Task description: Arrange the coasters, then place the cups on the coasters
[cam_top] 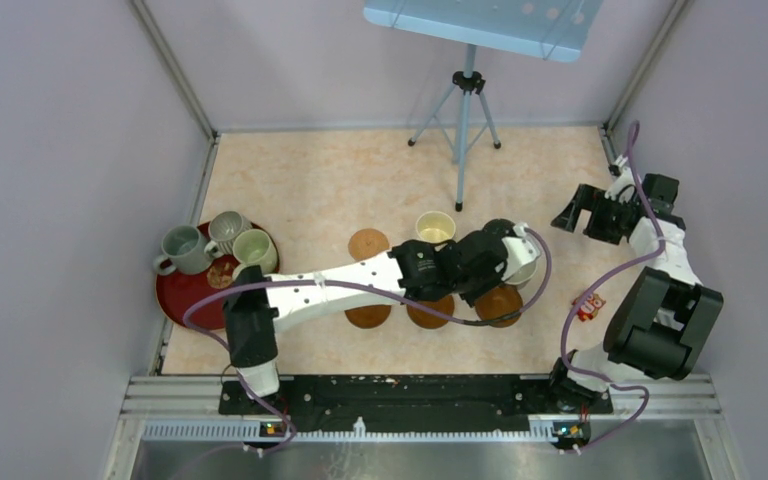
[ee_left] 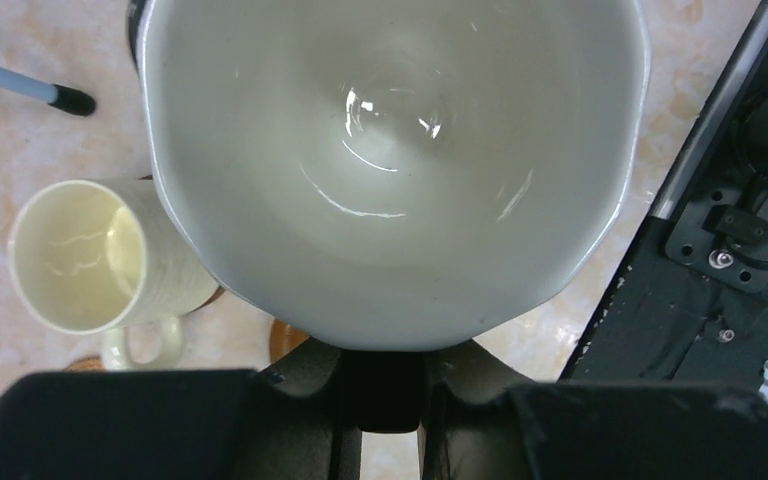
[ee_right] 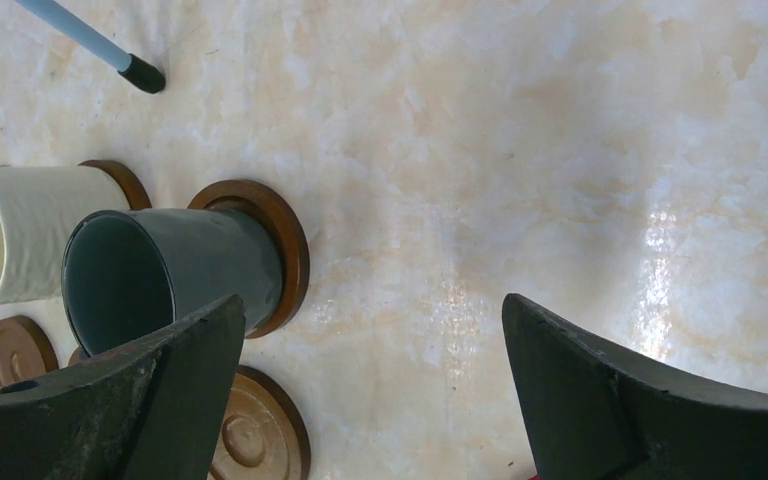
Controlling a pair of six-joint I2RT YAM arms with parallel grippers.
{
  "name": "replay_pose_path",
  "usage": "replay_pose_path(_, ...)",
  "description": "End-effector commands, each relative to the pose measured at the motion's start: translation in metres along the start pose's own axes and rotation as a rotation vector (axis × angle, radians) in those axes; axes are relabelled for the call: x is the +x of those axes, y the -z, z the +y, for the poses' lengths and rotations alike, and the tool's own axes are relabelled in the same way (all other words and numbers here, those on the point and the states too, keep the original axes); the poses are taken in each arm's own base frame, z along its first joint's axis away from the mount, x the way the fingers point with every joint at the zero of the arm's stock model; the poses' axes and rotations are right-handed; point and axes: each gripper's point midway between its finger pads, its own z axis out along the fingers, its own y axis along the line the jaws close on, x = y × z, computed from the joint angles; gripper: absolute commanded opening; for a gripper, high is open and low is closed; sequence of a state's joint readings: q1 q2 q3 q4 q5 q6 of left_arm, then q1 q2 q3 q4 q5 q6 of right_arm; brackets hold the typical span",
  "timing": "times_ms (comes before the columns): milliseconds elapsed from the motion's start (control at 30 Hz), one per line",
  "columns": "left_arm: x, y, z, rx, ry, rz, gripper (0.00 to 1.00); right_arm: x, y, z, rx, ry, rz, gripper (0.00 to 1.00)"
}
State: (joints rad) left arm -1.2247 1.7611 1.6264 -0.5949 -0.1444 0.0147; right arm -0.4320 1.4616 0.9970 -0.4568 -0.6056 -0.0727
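My left gripper (cam_top: 508, 262) (ee_left: 383, 350) is shut on the dark handle of a cup with a white inside (ee_left: 390, 160), held over the right end of the coaster rows. A cream cup (cam_top: 435, 226) (ee_left: 80, 255) (ee_right: 20, 232) stands on a coaster. A dark green-grey cup (ee_right: 160, 272) stands on another coaster (ee_right: 288, 250). Bare brown coasters lie at the back (cam_top: 368, 243) and along the front row (cam_top: 430, 314) (cam_top: 498, 304) (ee_right: 260, 432). Three more cups, grey (cam_top: 182, 248), ribbed (cam_top: 228, 228) and pale green (cam_top: 255, 250), stand at the left. My right gripper (cam_top: 582, 215) (ee_right: 372, 310) hangs open over bare table at the right.
The three left cups stand on a dark red round tray (cam_top: 185, 292) by the left wall. A tripod (cam_top: 465, 110) stands at the back middle, one foot (ee_right: 143, 73) near the cups. A small red item (cam_top: 590, 307) lies by the right arm's base.
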Motion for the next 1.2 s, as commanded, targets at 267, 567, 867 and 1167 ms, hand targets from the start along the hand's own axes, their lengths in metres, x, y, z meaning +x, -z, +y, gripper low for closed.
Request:
replay_pose_path(267,0.003,-0.041,-0.022,-0.030,0.221,-0.009,0.00,-0.023,0.013,-0.001,0.021,0.006,-0.080,0.99)
replay_pose_path(567,0.028,-0.067,-0.038,0.017,0.245,0.093,0.00,-0.021,0.011,0.003,-0.001,0.010,-0.076,0.99)
replay_pose_path(867,0.028,-0.077,-0.041,0.019,0.256,0.104,0.00,-0.020,0.010,0.004,-0.013,0.015,-0.076,0.99)
replay_pose_path(1167,0.035,-0.080,-0.043,0.020,0.253,0.126,0.11,-0.018,0.009,0.004,-0.020,0.015,-0.070,0.99)
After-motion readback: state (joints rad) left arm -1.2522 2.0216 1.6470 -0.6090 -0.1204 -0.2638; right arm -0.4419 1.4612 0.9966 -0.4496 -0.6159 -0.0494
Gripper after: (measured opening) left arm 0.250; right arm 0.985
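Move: The left gripper holds the cup. The coaster for it lies about 7 cm to that hand's right, level with it fore and aft, and some 18 cm below. The dark green cup stands on its own coaster about 12 cm beyond that one. An empty coaster lies 15 cm to the left of the target coaster, with the cream cup 12 cm beyond the empty one. From the right hand, the target coaster is about 17 cm back and 23 cm left. Bring the left gripper down about 12 cm, drifting only slightly back and to the right, to lower the held cup over the near right coaster, this side of the dark green cup. On the way tip the fingers some 20 degrees steeper towards the table, then hold still with the grip kept shut on the cup. ##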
